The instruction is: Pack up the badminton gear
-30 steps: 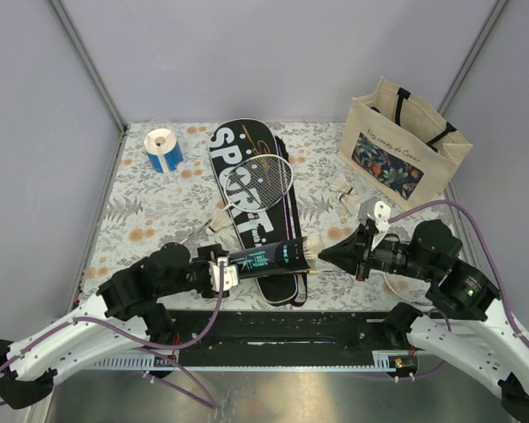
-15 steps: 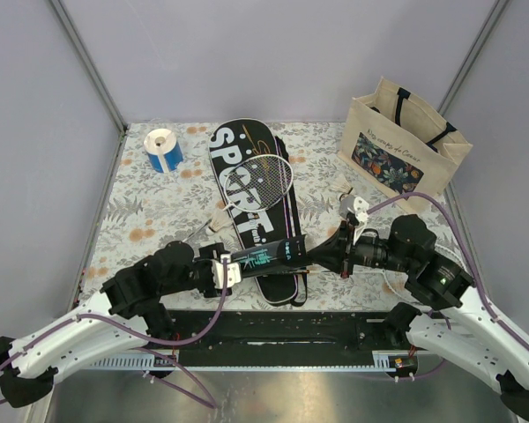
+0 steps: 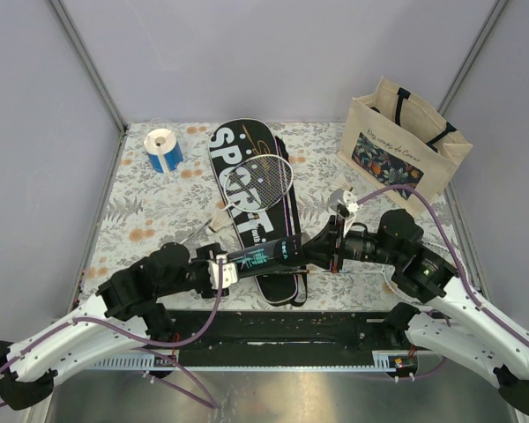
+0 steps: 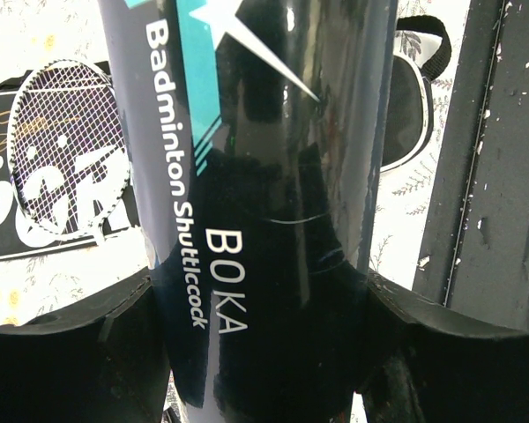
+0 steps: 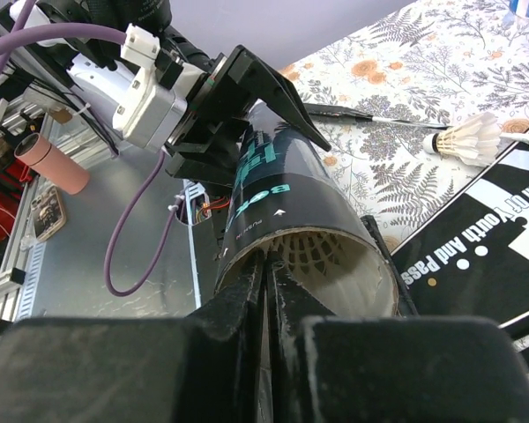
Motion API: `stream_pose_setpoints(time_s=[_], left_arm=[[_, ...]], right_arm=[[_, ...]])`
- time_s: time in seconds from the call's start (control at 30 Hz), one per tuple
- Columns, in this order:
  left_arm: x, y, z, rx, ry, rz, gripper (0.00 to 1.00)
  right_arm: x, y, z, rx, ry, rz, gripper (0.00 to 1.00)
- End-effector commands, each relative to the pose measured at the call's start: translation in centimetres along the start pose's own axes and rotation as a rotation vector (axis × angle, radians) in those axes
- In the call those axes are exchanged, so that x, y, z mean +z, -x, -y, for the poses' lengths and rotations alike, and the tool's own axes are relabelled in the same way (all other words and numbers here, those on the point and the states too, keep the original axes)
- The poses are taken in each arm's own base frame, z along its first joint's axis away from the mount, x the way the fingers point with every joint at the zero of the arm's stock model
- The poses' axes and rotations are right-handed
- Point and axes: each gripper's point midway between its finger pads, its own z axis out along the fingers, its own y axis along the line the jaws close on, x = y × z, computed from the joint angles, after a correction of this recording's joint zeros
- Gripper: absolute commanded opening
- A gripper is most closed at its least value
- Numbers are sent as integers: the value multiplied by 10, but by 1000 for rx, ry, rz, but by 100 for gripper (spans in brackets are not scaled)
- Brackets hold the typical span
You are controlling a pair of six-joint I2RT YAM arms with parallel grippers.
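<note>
My left gripper (image 3: pixel 227 264) (image 4: pixel 264 352) is shut on the long black tube with teal print (image 3: pixel 264 256) (image 4: pixel 264 176) and holds it tilted, mouth raised, above the table's near edge. The right gripper (image 3: pixel 307 251) (image 5: pixel 269 256) is shut on nothing, its fingertips just inside the tube's open mouth (image 5: pixel 309 264). A shuttlecock (image 3: pixel 219 217) (image 5: pixel 472 137) lies on the cloth. The black SPORT case (image 3: pixel 242 176) lies behind, with a white-framed racket (image 3: pixel 263 183) resting on it.
A beige tote bag (image 3: pixel 404 145) stands at the back right. A blue-and-white tape roll (image 3: pixel 163 150) sits at the back left. A black rail (image 3: pixel 273 326) runs along the near edge, and grey walls close in the floral table.
The right gripper has moved left, from a gap beside the tube into its mouth. The left gripper and tube have stayed put.
</note>
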Motion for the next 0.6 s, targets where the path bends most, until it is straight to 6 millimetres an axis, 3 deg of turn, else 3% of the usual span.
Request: stream_pose_setpoints(time_s=[0.0, 0.2, 0.4, 0.57], left_arm=[[-8, 54, -16, 45, 43, 202, 0], [-9, 41, -26, -2, 108, 144, 0], [-15, 35, -44, -46, 203, 77, 0], [-31, 26, -88, -183, 477, 28, 0]], right_arm=[[3, 0, 6, 36, -29, 7, 18], [-25, 40, 17, 79, -227, 175, 48], [-63, 76, 24, 148, -381, 391, 63], [-78, 80, 46, 208, -498, 502, 66]])
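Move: At the tube's open mouth, the right hand's shut fingertips reach just inside the rim, with the mouth's centre about 2 cm ahead of them. The black racket grip lies some 8 cm left and 24 cm below, level front to back; the racket bag's middle is about 20 cm ahead, 13 cm left, and the loose shuttlecock roughly 22 cm ahead, 14 cm right, both on the table. From the left hand, gripping the tube, the mouth is about 18 cm right, 4 cm ahead and 10 cm higher. Opening wide to let go of the shuttlecock's skirt in the tube mouth, the right hand then backs out to the right and up, roughly 9 cm in all and slightly forward, turning clockwise by some 25 degrees with its left side rising. The left hand keeps its grip on the tube and late on eases it forward a couple of centimetres, swinging it slightly counter-clockwise. ##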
